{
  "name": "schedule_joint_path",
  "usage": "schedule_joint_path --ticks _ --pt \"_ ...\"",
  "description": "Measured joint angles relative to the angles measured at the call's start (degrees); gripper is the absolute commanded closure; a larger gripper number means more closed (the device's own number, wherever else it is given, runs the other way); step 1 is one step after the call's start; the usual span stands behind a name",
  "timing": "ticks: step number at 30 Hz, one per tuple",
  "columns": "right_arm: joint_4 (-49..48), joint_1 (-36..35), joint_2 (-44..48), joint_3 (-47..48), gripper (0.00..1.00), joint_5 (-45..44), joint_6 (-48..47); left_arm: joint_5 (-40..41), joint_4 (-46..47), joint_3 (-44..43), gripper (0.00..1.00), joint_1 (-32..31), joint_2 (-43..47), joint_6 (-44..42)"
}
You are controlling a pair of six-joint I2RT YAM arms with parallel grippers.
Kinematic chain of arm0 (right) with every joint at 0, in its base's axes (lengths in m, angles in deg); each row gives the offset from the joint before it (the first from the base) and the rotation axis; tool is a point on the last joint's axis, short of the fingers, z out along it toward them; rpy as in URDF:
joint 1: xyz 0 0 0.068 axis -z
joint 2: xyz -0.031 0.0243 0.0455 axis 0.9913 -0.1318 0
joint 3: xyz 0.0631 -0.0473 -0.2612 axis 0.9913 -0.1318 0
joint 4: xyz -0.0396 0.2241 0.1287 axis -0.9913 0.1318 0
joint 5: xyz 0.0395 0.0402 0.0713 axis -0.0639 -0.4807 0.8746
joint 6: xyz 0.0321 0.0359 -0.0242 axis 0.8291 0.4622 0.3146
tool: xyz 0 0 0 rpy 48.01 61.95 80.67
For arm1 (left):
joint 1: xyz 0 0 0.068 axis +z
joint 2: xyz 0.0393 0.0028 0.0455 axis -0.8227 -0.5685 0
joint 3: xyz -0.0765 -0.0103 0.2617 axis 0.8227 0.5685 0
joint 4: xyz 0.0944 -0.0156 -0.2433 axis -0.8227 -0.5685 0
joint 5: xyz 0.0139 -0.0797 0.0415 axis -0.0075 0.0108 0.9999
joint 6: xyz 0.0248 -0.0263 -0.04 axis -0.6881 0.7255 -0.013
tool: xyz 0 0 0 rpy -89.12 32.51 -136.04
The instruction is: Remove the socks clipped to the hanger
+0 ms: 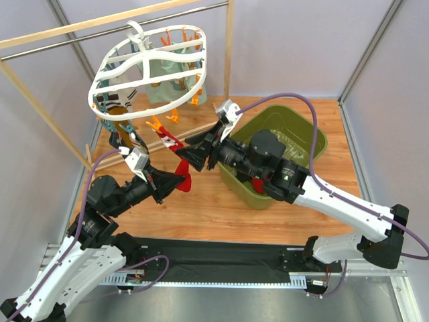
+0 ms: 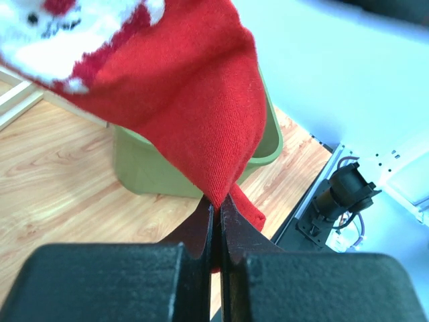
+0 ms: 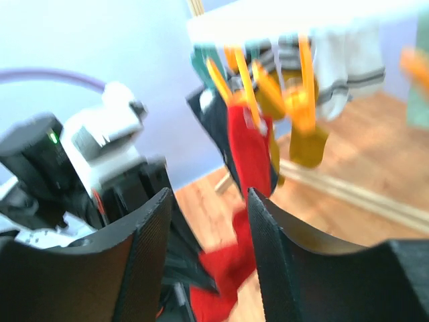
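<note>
The white oval hanger (image 1: 149,67) hangs from the rail at the back left, with several socks clipped under it. A red sock (image 1: 171,142) dangles from an orange clip (image 1: 156,124) at its near edge. My left gripper (image 1: 181,180) is shut on the sock's lower end, and red fabric (image 2: 181,100) is pinched between the fingertips of the left gripper (image 2: 219,208). My right gripper (image 1: 184,158) stands open at the sock. In the right wrist view the gripper (image 3: 209,201) has loose red fabric in its gap, and the rest of the red sock (image 3: 249,154) hangs beyond it.
An olive green bin (image 1: 318,139) stands at the right, partly under the right arm. Mustard (image 3: 305,144), white striped (image 3: 348,64) and dark socks hang on orange and teal clips. A wooden and metal rail frame (image 1: 40,37) borders the back and left.
</note>
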State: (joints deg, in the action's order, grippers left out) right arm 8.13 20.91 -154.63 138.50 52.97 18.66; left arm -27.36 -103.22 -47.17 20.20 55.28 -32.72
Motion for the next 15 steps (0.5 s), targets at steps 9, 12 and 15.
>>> schedule_joint_path --ticks 9,12,15 --pt "8.8 0.1 -10.7 20.2 0.32 1.8 -8.1 0.0 0.1 0.4 1.00 0.0 -0.1 0.4" --pt "10.6 0.1 -14.1 23.9 0.29 2.6 -9.2 -0.1 0.1 0.4 1.00 0.0 -0.1 0.6" --pt "11.7 0.1 -16.9 26.2 0.26 3.1 -9.8 -0.1 0.1 0.4 1.00 0.0 -0.1 0.6"
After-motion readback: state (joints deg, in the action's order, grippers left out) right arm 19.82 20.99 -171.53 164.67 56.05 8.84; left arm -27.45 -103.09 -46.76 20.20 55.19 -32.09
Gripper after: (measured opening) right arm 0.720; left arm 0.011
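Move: From the right hand, the orange clip holding the red sock is some 8 cm left, 3 cm ahead and about level. An empty orange clip sits on the hanger rim about 4 cm right of it and 2 cm farther out; the dark sock hangs roughly 13 cm left of the hand, 3 cm ahead and 5 cm lower. The left hand, shut on the red sock's lower end, has the sock's clip about 9 cm ahead, 4 cm left and 10 cm above. The left hand keeps its pinch on the lower end of the red sock and stays in place. The right hand touches nothing that can be seen yet: it heads left about 5 cm towards the sock's orange clip, rising some 5 cm early on and then sinking slightly, with a smaller reach forward. Its fingers open wider and the wrist tilts about 10 degrees. ##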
